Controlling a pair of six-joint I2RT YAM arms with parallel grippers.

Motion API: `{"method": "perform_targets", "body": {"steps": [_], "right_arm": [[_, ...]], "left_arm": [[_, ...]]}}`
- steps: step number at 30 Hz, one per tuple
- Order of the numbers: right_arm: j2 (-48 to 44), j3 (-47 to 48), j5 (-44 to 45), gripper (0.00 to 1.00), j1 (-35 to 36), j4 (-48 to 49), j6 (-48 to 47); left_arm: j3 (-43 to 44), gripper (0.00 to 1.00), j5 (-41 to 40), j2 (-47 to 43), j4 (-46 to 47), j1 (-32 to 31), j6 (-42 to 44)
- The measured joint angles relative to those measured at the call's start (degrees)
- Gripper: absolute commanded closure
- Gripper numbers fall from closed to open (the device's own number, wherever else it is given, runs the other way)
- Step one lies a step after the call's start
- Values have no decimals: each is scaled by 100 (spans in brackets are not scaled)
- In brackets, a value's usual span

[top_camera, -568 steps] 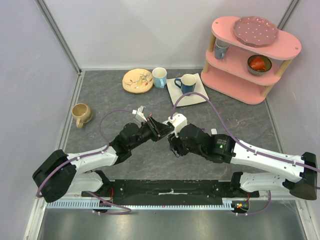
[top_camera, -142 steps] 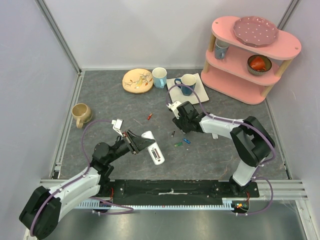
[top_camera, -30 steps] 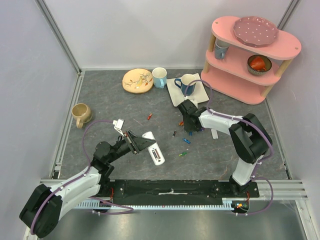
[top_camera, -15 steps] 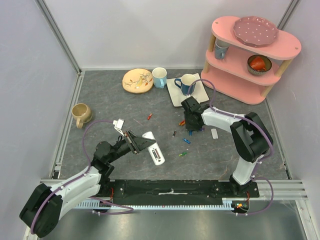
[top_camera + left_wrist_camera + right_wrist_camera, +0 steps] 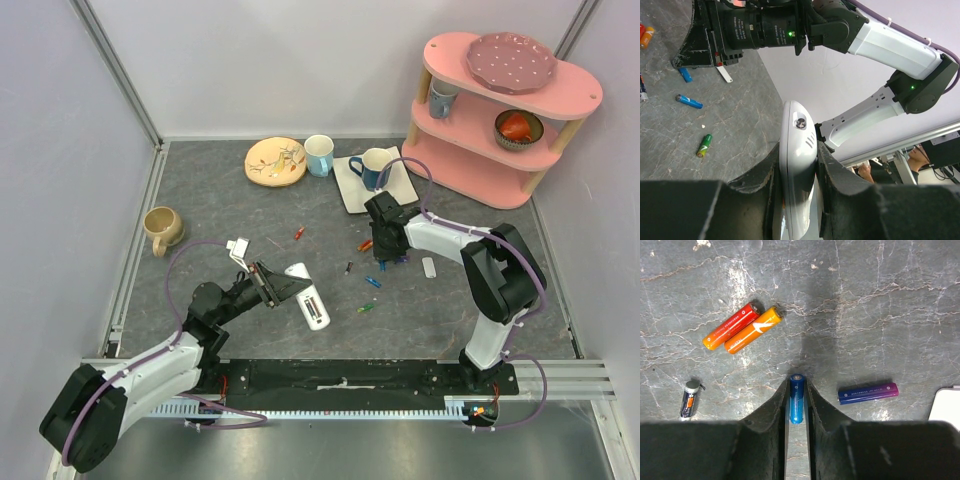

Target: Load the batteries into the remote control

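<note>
My left gripper is shut on the white remote control, holding it by one end well above the table; in the left wrist view the remote control stands edge-on between the fingers. The right gripper points down at the batteries. Its fingers press both sides of a blue battery that lies on the table. Close by lie a red battery, an orange one, a purple-blue one and a dark one. A green battery lies nearer the arms.
A small white cover piece lies right of the right gripper. A lone red battery lies further left. At the back stand a patterned plate, two mugs and a pink shelf. A tan mug sits at the left.
The right gripper's jaws have narrowed onto the blue battery after it moved a good way down and across. The left gripper and the remote control have moved left.
</note>
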Motion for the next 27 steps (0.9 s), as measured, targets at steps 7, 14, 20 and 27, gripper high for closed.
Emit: {"method": "perform_targets", "body": {"steps": [7,14,20,27], "right_arm": [[7,0,-72,100,-9,17,-68],[-337,-299,-138,100,4,149,-72],[-2398,-907,299,100,671,426,-354],[-4666,-1475,688,100,1941,1237,-560]], "left_arm": [[0,98,-2,11,48,-9,-2],[0,98,-17,114,72,-24,-7],[4,98,-17,533,149,-76,-26],[35,98,-125,1248,647,-190,-251]]}}
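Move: Between the right hand's barely parted fingertips lies a blue battery, on the table about 1 cm back and 1 cm below. From that hand the red-and-orange pair is some 5 cm ahead and 4 cm left, the purple battery 1 cm ahead and 5 cm right, the light-blue one 4 cm back and 2 cm left. The held remote is about 18 cm back, 15 cm left and 17 cm up. From the left hand the blue battery is some 14 cm ahead, 18 cm right and 19 cm down. Pinching the blue battery, the right fingers shut fully, then the hand lifts it fast, about 21 cm, while drawing back 8 cm and left 5 cm or so towards the remote. On the way the wrist tips up some 40 degrees, so the fingers end pointing more forward. Late on, the left hand, still gripping the remote, sinks about 3 cm. ##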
